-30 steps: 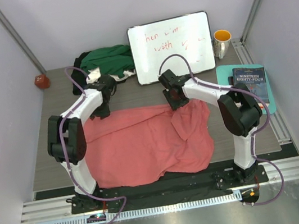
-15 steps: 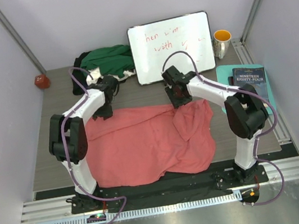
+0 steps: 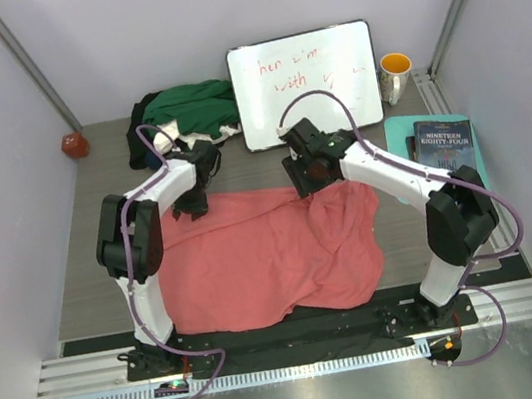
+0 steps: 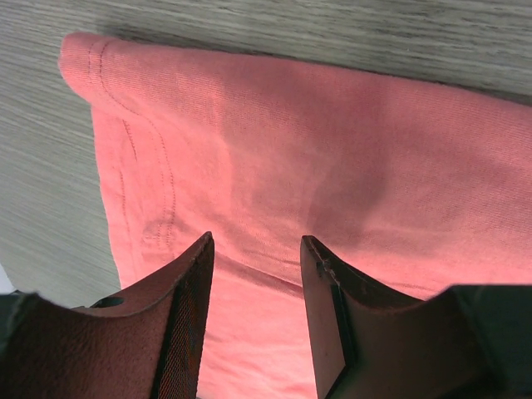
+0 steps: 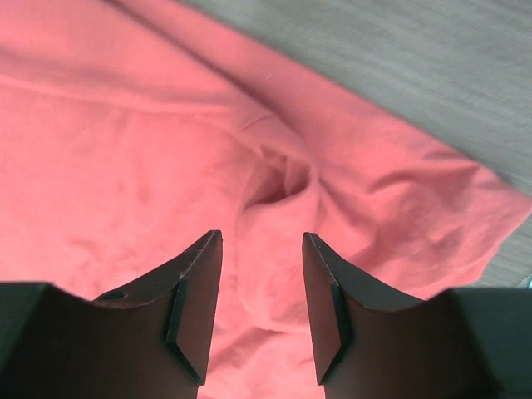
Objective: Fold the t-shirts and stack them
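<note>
The salmon-pink t-shirt (image 3: 256,262) lies spread over the middle of the table, with a rumpled fold on its right side (image 3: 334,214). My left gripper (image 3: 192,205) hangs open over the shirt's far left corner; the left wrist view shows that hemmed corner (image 4: 125,125) below the left gripper (image 4: 256,243), with nothing between the fingers. My right gripper (image 3: 305,181) stands open over the far edge near the fold. In the right wrist view, wrinkled pink cloth (image 5: 274,191) lies under the open right gripper (image 5: 262,238). A heap of dark green, black and white t-shirts (image 3: 187,111) sits at the back left.
A white board with red writing (image 3: 304,84) leans at the back centre. A mug (image 3: 395,77) stands at the back right, and a dark book (image 3: 445,145) lies on a teal pad along the right edge. A small red object (image 3: 73,145) sits at the far left.
The right arm's elbow has swung out to the right while its gripper stayed over the shirt's far edge. The left gripper has shifted slightly right and nearer over the corner.
</note>
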You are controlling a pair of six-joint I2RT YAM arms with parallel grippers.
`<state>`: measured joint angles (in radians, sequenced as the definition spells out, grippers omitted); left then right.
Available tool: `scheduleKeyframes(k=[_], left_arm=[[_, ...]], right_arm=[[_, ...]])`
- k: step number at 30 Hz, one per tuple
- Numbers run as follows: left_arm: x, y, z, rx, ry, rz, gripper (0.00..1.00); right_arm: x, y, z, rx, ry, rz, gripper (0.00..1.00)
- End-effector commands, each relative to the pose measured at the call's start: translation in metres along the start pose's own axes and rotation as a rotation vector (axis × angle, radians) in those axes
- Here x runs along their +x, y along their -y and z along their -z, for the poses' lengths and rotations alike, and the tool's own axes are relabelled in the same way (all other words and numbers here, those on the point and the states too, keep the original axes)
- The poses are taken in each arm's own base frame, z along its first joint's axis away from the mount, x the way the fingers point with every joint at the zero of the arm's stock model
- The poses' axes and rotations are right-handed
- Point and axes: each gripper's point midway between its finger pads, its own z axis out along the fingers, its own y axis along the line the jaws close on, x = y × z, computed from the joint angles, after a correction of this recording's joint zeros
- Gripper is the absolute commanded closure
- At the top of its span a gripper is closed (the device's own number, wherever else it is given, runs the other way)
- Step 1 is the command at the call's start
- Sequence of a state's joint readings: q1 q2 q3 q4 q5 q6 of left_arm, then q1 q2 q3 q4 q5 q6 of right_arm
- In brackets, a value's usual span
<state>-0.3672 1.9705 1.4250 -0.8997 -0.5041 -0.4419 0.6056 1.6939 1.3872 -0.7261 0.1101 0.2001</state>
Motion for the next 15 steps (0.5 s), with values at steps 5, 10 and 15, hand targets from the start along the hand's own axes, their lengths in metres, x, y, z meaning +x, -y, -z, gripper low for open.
scheduleKeyframes(k=[5, 10, 15], left_arm=[[-0.014, 0.004, 0.009, 0.015, 0.041, 0.025, 0.53], [-0.014, 0.003, 0.010, 0.014, 0.044, 0.025, 0.53], [-0.013, 0.003, 0.010, 0.014, 0.043, 0.024, 0.53]], right_arm=[[0.047, -0.014, -0.005, 0.019, -0.132, 0.064, 0.51], [0.059, -0.020, -0.014, 0.019, -0.180, 0.094, 0.51], [0.071, -0.019, -0.027, 0.028, -0.238, 0.108, 0.51]])
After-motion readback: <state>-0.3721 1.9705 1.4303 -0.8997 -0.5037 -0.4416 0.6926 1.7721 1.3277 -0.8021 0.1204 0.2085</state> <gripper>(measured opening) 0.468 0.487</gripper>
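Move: The loose folded flap of the red t-shirt's right-hand sleeve lies some 5 cm back of the right hand, about level with it sideways, and roughly 9 cm below. At that same depth, the shirt's far edge runs about 5 cm ahead of this hand, and the shirt's right edge is about 14 cm to its right and level with it. From the left hand, low over the cloth, the flap is about 28 cm right and 7 cm back. Still clear of the cloth, the half-open right hand heads for the sleeve flap. It draws back about 4 cm while starting down, then sinks more steeply, some 5 cm lower in all. The fingers tip about 10 degrees nearer to straight down and don't close. ##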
